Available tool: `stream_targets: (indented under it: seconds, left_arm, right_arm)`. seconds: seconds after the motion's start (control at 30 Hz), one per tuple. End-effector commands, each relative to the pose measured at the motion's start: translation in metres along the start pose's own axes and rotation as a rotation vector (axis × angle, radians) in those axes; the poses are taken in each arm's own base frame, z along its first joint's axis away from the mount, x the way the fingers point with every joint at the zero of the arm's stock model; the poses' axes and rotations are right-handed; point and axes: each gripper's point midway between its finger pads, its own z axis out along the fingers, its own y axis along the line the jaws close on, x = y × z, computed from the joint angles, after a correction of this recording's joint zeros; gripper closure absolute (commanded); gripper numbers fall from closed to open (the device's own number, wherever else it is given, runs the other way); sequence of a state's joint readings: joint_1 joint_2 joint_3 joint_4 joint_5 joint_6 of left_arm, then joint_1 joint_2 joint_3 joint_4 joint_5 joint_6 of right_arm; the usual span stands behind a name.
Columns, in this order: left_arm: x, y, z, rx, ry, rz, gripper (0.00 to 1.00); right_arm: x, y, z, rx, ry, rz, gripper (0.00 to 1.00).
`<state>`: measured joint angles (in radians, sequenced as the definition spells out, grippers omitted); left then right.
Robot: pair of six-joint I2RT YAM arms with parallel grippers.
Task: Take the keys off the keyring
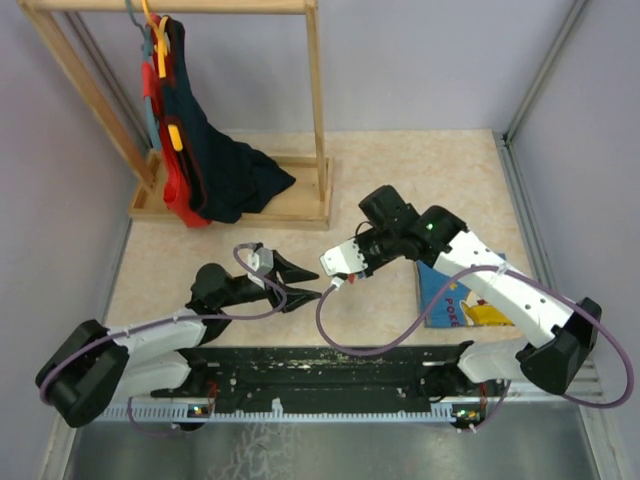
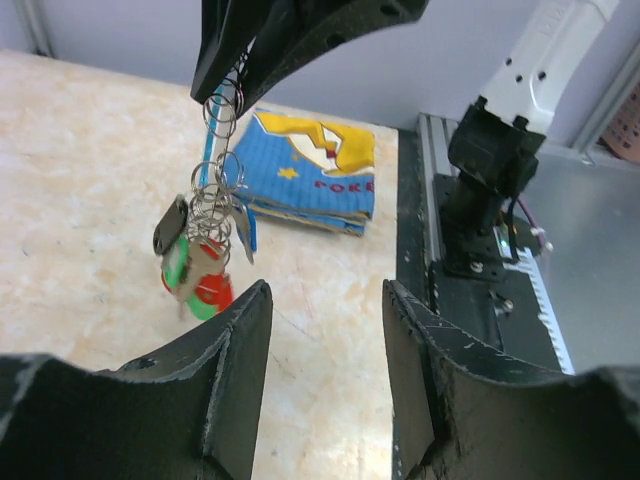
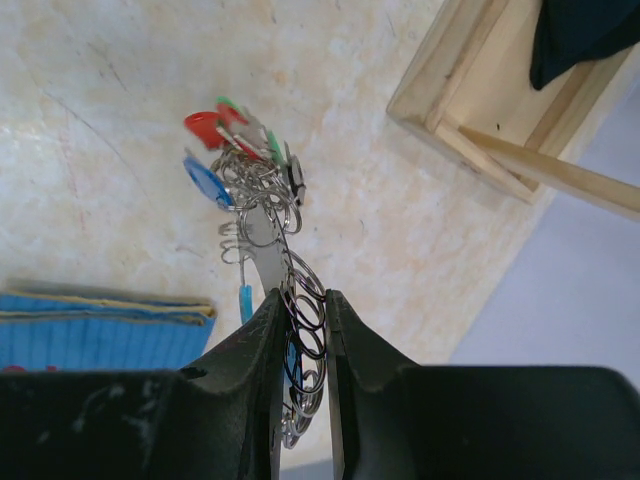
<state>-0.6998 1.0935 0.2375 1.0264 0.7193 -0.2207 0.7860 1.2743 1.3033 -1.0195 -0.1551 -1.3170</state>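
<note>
The keyring (image 3: pixel 305 312), a chain of thin silvery rings, is pinched between the fingers of my right gripper (image 3: pixel 303 305), which is shut on it. Below it hang the keys (image 3: pixel 232 150), a bunch with red, green and blue heads, above the table. In the left wrist view the keys (image 2: pixel 195 272) dangle from the keyring (image 2: pixel 221 108) under my right gripper (image 2: pixel 232 85). They are just left of and beyond my left gripper (image 2: pixel 325 300), which stands open with nothing between its fingers. From above, my left gripper (image 1: pixel 303 282) and right gripper (image 1: pixel 337 280) nearly meet.
A blue folded cloth (image 1: pixel 460 295) lies on the table under the right arm and appears as the cloth (image 2: pixel 315 170) behind the keys. A wooden clothes rack (image 1: pixel 320 120) with hanging garments (image 1: pixel 205 170) stands at the back left; its base (image 3: pixel 480 110) is near the right gripper.
</note>
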Motion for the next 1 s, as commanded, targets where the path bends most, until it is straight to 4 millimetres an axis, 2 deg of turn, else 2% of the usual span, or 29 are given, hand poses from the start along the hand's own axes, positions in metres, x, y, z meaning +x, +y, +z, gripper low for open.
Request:
stream_targets:
  seconds: [0.0, 0.13, 0.27, 0.4, 0.57, 0.77, 0.97]
  left_arm:
    - [-0.031, 0.009, 0.011, -0.053, -0.147, 0.071, 0.46]
    - [-0.026, 0.012, 0.019, -0.04, -0.176, 0.103, 0.45]
    - [-0.023, 0.014, 0.03, -0.011, -0.23, 0.073, 0.45]
    - [-0.015, 0.015, 0.047, 0.037, -0.252, 0.012, 0.49]
    - [-0.004, 0.012, 0.067, 0.065, -0.237, -0.014, 0.48]
    - [-0.003, 0.014, 0.075, 0.054, -0.245, -0.017, 0.47]
    - [-0.008, 0.022, 0.08, 0.02, -0.267, 0.05, 0.46]
  right_arm:
    - [0.011, -0.038, -0.03, 0.145, 0.167, -0.062, 1.0]
    - [0.02, -0.044, -0.036, 0.177, 0.282, -0.082, 1.0]
    - [0.019, -0.045, -0.041, 0.193, 0.323, -0.099, 1.0]
    - [0.011, -0.044, -0.042, 0.193, 0.283, -0.079, 1.0]
    - [0.007, -0.044, -0.04, 0.191, 0.255, -0.06, 1.0]
    - [-0.002, -0.042, -0.039, 0.177, 0.204, -0.037, 1.0]
    - [-0.007, -0.04, -0.036, 0.165, 0.17, -0.019, 1.0]
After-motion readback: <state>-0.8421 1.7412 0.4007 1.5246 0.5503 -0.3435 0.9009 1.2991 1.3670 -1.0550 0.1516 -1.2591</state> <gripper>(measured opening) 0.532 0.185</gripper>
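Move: The right hand still grips the keyring, with the keys dangling about 9 cm straight below its pads. From the open left hand those keys are roughly 8 cm to the right, 5 cm ahead and 4 cm lower; the keyring's body is over them, about 8 cm right, 5 cm ahead and near hand height. The blue cloth lies on the table some 45 cm to the left hand's right, 3 cm ahead and 18 cm down. Rightward and forward first, then sinking as it goes on right, the left hand closes in on the hanging keys, ending about 7 cm right, 3 cm forward and 5 cm lower, fingers kept about half open. The right hand keeps its pinch on the keyring, lifts some 2 cm and swings its fingers forward and right by about 15 degrees, then eases slightly back. ##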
